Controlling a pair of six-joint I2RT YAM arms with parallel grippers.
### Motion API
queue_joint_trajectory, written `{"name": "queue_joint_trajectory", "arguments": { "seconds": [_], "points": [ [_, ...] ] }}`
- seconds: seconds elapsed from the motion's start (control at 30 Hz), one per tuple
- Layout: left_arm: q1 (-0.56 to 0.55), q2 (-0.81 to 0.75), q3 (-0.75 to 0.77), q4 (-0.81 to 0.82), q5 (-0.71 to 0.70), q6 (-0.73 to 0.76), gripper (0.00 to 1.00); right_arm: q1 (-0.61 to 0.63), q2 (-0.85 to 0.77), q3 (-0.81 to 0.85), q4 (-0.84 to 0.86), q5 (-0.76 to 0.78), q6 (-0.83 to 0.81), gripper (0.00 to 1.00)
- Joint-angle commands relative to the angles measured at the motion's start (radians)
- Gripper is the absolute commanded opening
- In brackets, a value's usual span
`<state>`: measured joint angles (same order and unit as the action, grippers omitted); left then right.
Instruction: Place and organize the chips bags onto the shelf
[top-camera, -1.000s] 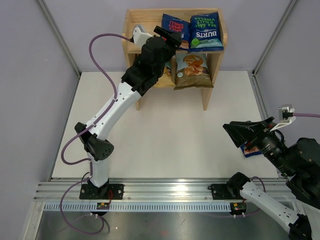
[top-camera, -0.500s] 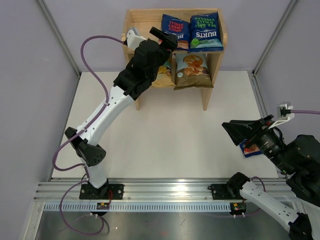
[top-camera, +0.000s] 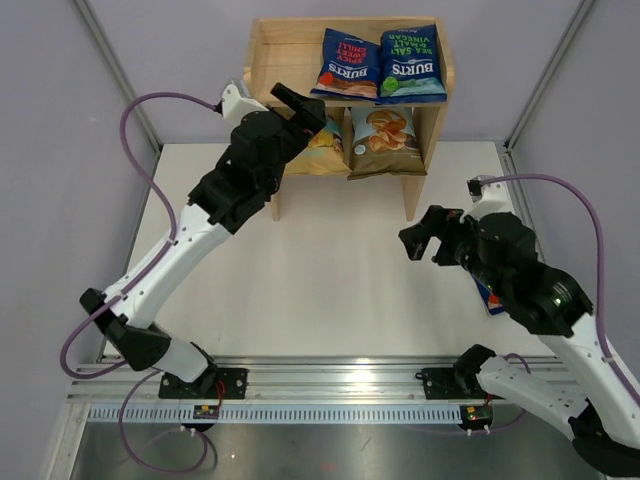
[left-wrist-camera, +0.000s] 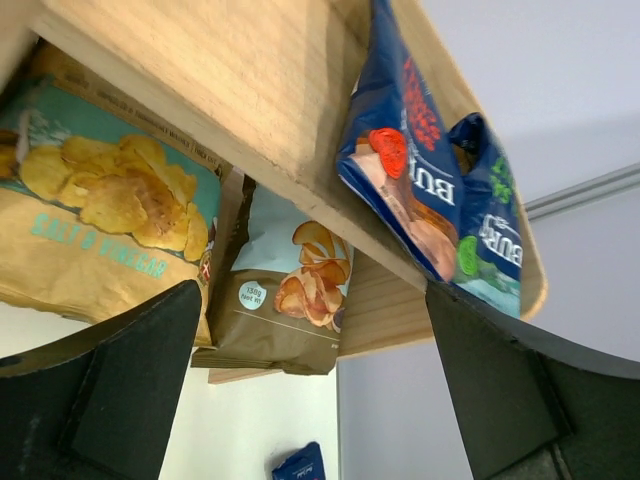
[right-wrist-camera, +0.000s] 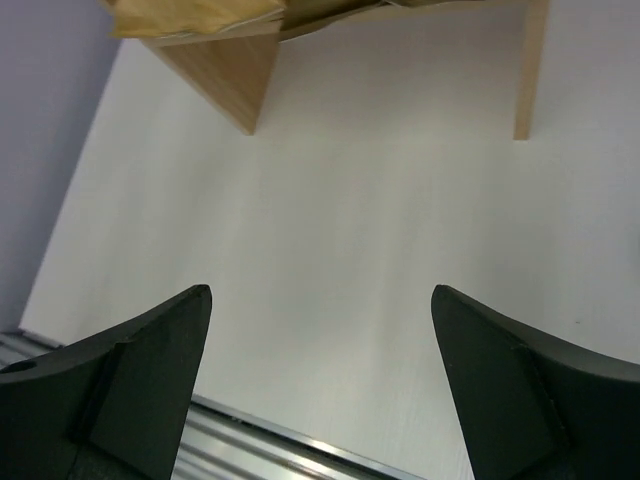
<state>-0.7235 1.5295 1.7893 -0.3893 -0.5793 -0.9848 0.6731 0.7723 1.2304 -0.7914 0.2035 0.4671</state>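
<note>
The wooden shelf carries a red-lettered Burts bag and a green-lettered Burts bag on its top tier. Below stand a yellow chips bag and a brown cassava bag. My left gripper hangs open just in front of the shelf's left half, holding nothing. In its wrist view the yellow bag, the cassava bag and both Burts bags show. Another dark-blue bag lies on the table at the right, partly under my right arm. My right gripper is open and empty above the table.
The white table spreads in front of the shelf. Grey walls and slanted frame posts close in both sides. A metal rail with the arm bases runs along the near edge. The shelf's legs show in the right wrist view.
My left gripper has backed away from the shelf toward the lower left with its jaws open. My right arm has swung from the far right toward the table's middle, and its jaws have opened.
</note>
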Motion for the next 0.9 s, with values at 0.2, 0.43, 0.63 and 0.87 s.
{"name": "queue_joint_trajectory", "arguments": {
  "seconds": [0.2, 0.43, 0.63, 0.87],
  "points": [
    [0.002, -0.353, -0.303, 0.152, 0.097, 0.227, 0.99, -0.15, 0.231, -0.115, 0.033, 0.261, -0.011, 0.99],
    [0.002, -0.495, -0.488, 0.004, 0.32, 0.434, 0.99, -0.395, 0.482, -0.186, 0.151, 0.274, -0.039, 0.99],
    [0.002, -0.658, -0.665, -0.147, 0.397, 0.535, 0.99, -0.457, 0.72, -0.12, 0.123, 0.31, -0.166, 1.0],
    [0.002, -0.792, -0.748, -0.364, 0.361, 0.655, 0.99, -0.514, 0.943, -0.043, 0.115, 0.335, -0.231, 0.98]
  ]
}}
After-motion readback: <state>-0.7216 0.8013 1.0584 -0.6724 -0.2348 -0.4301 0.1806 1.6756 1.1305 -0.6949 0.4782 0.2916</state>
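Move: The last navy chips bag, flat at the table's right side, lies about 26 cm to the right of the right hand, some 6 cm ahead and 33 cm below. The foot of the shelf's right leg is roughly 20 cm straight ahead and 34 cm down; the brown-and-blue bag on the lower shelf is about 26 cm ahead, 8 cm left and 6 cm lower. From the left hand, the navy bag is some 50 cm right, 13 cm back and 43 cm down. For the navy bag on the table, the open right hand drops nearly 30 cm while swinging right and forward, its fingers tipping steeply down and turning clockwise; it comes in low on the bag's left, still clear of it. The open left hand backs away from the shelf, drifting left, then sinks over the table with a clockwise turn. ##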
